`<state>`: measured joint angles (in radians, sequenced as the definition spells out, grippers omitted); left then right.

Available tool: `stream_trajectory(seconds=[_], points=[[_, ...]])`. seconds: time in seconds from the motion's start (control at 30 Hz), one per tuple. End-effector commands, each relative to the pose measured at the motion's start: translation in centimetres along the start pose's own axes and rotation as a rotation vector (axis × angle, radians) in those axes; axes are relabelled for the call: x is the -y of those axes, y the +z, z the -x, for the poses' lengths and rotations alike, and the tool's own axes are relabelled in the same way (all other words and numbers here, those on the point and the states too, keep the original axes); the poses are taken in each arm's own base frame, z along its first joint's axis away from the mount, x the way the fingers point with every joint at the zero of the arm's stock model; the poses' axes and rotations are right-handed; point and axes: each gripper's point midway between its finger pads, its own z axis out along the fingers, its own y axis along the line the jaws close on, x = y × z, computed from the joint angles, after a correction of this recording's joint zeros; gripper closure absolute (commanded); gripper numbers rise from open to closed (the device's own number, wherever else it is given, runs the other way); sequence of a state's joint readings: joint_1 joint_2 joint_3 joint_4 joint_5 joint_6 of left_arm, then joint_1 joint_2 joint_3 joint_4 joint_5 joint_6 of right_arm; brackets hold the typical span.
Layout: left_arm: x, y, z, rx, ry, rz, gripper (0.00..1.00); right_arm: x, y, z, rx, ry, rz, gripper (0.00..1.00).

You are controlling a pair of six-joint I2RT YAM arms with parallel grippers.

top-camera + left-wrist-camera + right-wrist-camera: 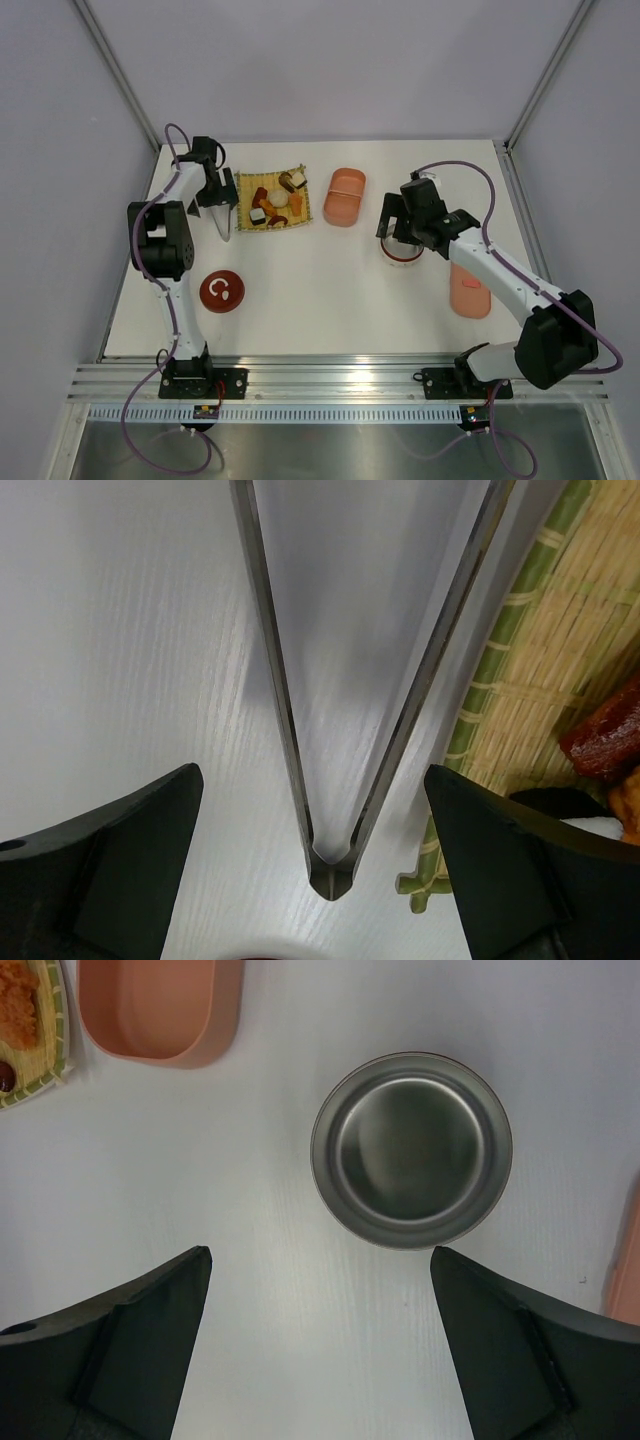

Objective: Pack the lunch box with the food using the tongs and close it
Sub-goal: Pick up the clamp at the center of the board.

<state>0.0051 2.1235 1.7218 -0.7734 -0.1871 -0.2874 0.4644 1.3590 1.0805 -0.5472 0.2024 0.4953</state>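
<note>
The tongs (223,222) lie flat on the table just left of the yellow mat. In the left wrist view their joined end (332,872) sits between my fingers, and the two arms spread away from me. My left gripper (312,770) is open and straddles that end without touching it. The food (272,200) lies on the mat; a red-brown piece (610,742) shows at the right edge. The pink lunch box (345,196) stands open and empty right of the mat. My right gripper (320,1250) is open and holds nothing, just short of a steel bowl (412,1150).
The yellow woven mat (545,670) runs along the tongs' right arm. A pink oval lid (470,290) lies at the right beside the right arm. A round red lid (222,291) sits near the left arm's base. The lunch box (160,1010) is a short way left of and behind the bowl.
</note>
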Motion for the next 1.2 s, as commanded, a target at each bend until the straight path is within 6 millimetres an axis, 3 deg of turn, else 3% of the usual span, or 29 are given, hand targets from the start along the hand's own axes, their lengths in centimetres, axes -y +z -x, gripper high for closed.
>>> stream_trajectory(seconds=[0.0,0.23,0.43,0.73,0.93,1.07,1.17], points=[[-0.1,1.0,1.6,0.025,-0.019,-0.061,0.03,-1.9,-0.1,1.1,0.011,0.032,0.073,0.00],[0.1,2.8,1.1,-0.001,-0.041,-0.067,0.06,-2.5,0.3,0.7,-0.009,0.053,0.095,0.00],[-1.2,3.0,1.8,0.024,-0.029,-0.002,0.14,-2.1,0.5,0.1,-0.018,0.061,0.083,0.00],[-1.3,3.9,2.8,0.037,-0.021,0.018,0.14,-2.1,0.9,0.1,-0.025,0.049,0.078,0.00],[-1.0,4.7,3.0,0.025,-0.042,-0.004,0.25,-2.0,0.8,0.2,-0.024,0.049,0.073,0.01],[-1.3,4.9,3.0,0.025,-0.043,0.001,0.42,-1.9,0.7,0.0,-0.027,0.051,0.069,0.00],[-1.9,3.7,3.5,0.049,-0.050,0.025,0.66,-1.9,0.7,0.0,-0.030,0.054,0.068,0.01]])
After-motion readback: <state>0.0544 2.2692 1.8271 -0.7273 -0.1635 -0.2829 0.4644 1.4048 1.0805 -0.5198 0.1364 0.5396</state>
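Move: Just in front of the left hand, the open V of the clamp has its middle about 5 cm ahead, level sideways and some 4 cm below, its hinge end pointing back towards the robot. To the clamp's right lies the bamboo food mat, roughly 5 cm ahead and 19 cm right of the hand; the brown plate is about 22 cm back and 6 cm right. From the right hand the clamp is some 18 cm ahead, 55 cm left and 14 cm below. Sinking about 3 cm and edging 2 cm left, the left hand brings its open fingers down either side of the clamp near its hinge end, then slides some 2.5 cm forward along it, low down. There the fingers close to well under half open, pinching both legs from outside. Meanwhile the open right hand eases about 1.5 cm left and a little down. ##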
